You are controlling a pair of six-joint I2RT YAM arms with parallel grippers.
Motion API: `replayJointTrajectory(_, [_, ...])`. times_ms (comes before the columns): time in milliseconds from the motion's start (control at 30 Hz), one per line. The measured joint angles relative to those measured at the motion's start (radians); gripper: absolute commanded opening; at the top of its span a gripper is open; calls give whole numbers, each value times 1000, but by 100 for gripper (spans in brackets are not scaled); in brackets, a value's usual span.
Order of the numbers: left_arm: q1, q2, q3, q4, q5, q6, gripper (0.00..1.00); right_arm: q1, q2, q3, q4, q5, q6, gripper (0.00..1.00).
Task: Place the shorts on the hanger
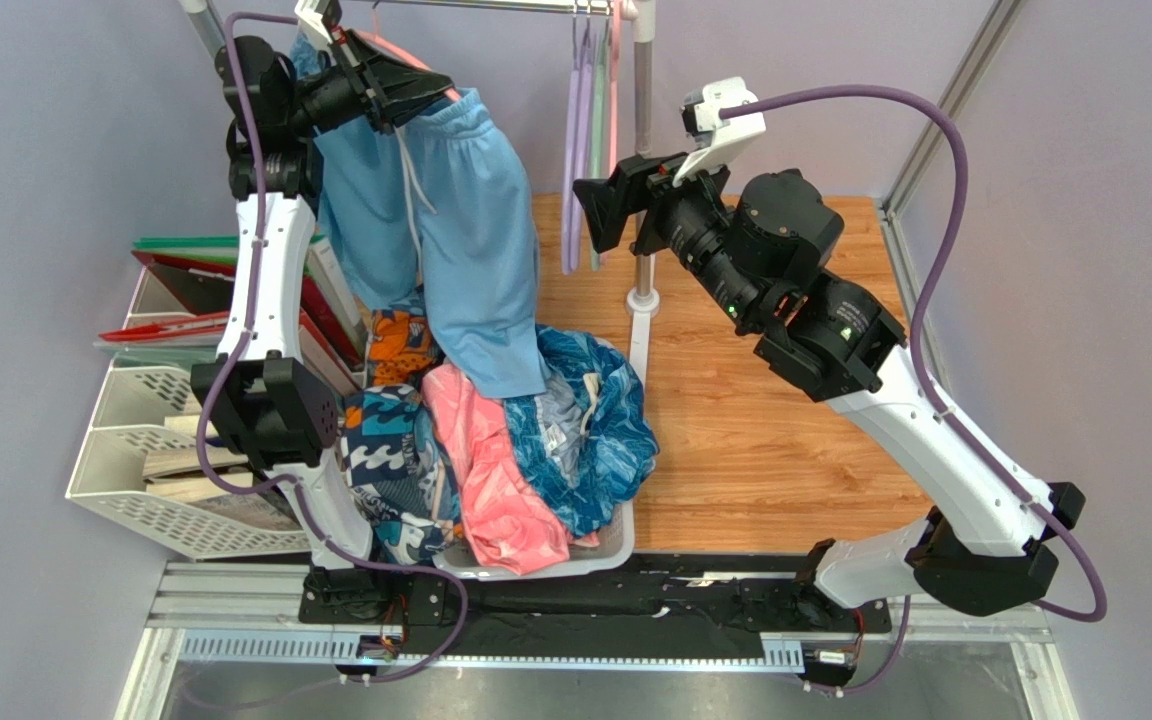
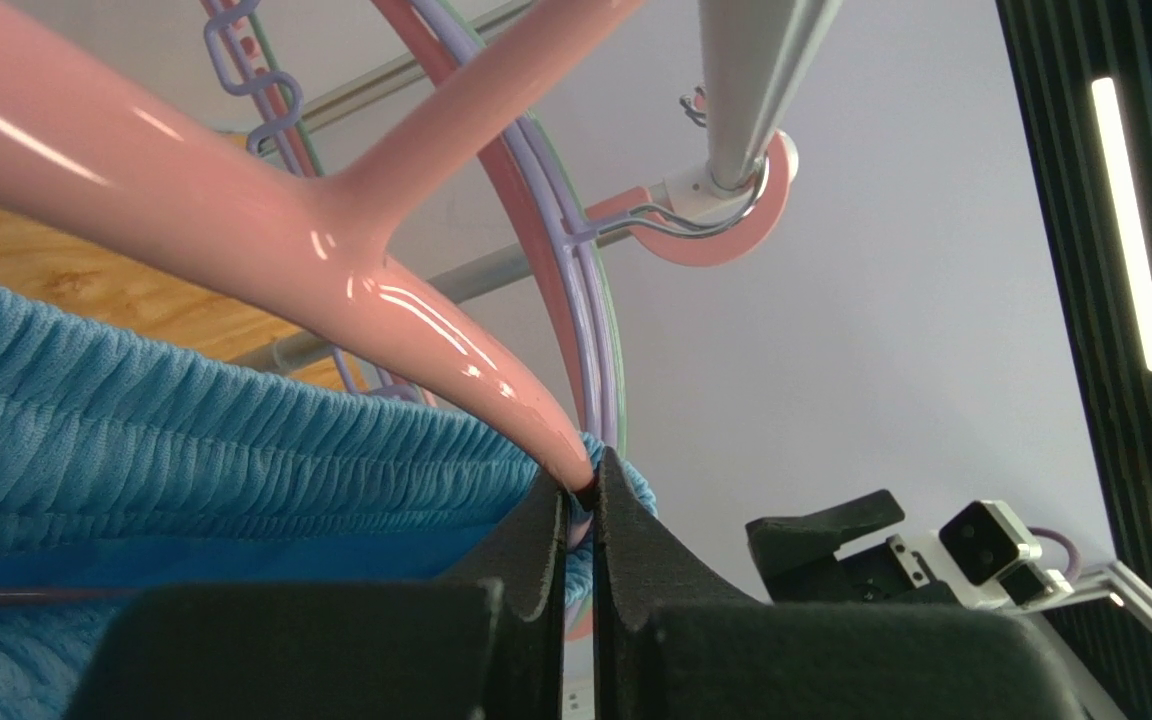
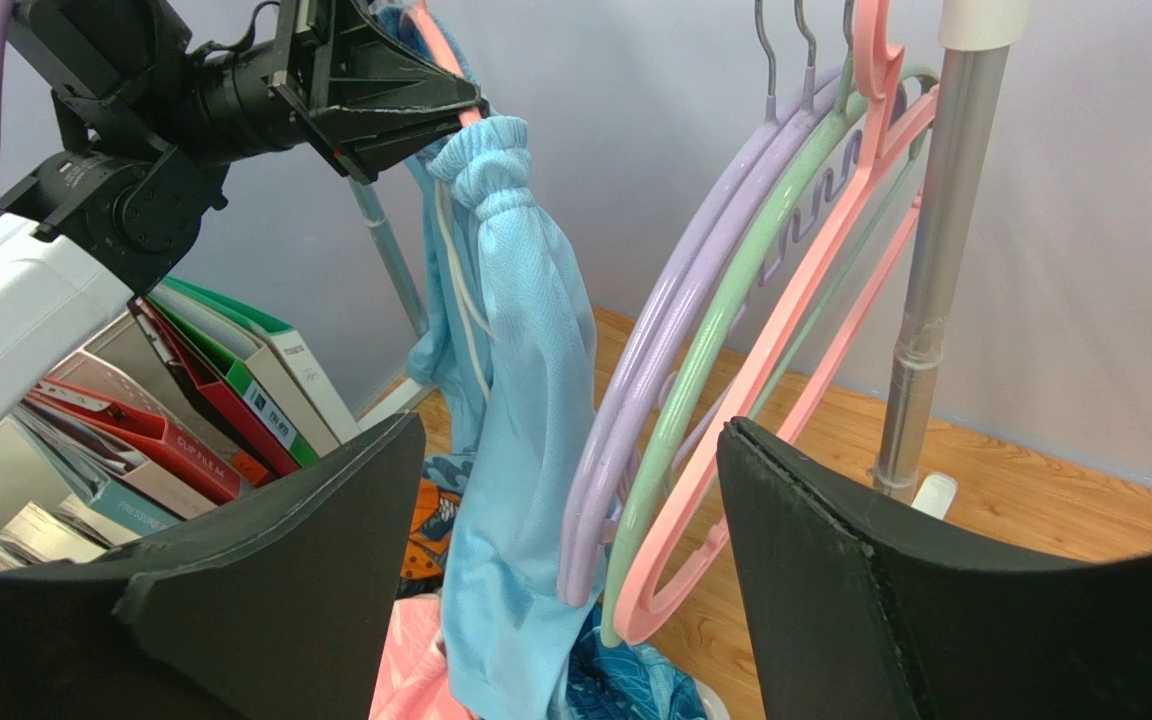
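Observation:
The light blue shorts (image 1: 447,225) hang by their gathered waistband from the pink hanger (image 1: 405,54), high at the back left. My left gripper (image 1: 440,93) is shut on one end of the hanger (image 2: 312,255), with a fold of the shorts' waistband (image 2: 162,435) caught at its fingertips (image 2: 555,503). The shorts' legs drop to the clothes pile. My right gripper (image 1: 597,210) is open and holds nothing, to the right of the shorts and next to the rack. In the right wrist view the shorts (image 3: 515,375) hang ahead of my right gripper (image 3: 570,425), below the left gripper (image 3: 470,108).
Purple hangers (image 3: 642,390), a green one (image 3: 710,345) and another pink one (image 3: 778,345) hang from the rack by its pole (image 1: 639,150). A white basket (image 1: 605,552) holds a pink garment (image 1: 485,465) and a teal patterned one (image 1: 597,420). File trays (image 1: 162,450) stand left.

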Motion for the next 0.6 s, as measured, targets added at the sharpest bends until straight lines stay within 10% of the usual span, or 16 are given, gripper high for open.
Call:
replayJointTrajectory(233, [16,6,-46,10,-13,-30,0,-15,0,-4,1,-8,4,75])
replayJointTrajectory(400, [35,6,-73,58,-17,-43,29,-21,-3,-20,0,-14,11,76])
replayJointTrajectory(600, [75,-8,-78,83,-51,3,90,-21,-6,-30,-1,-22,19,76])
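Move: My left hand holds the pink hanger near its right-hand end, shorts already on it. The spot on the rail for its hook is about 10 cm to my left, 6 cm ahead and 11 cm above. The shorts' middle hangs some 18 cm below me, about 3 cm ahead and 4 cm left; the other hangers hang 18 cm right and 6 cm ahead, 5 cm lower. From my right hand, that rail spot is roughly 22 cm ahead, 30 cm left and 11 cm higher. I lower the pink hanger about 2 cm while easing it slightly forward and left, my left fingers still shut on its shoulder, to set the hook on the rail. Then I open the fingers to roughly half and let go, drifting left and a little forward and up, so the hand ends some 3.5 cm left of where it began. ##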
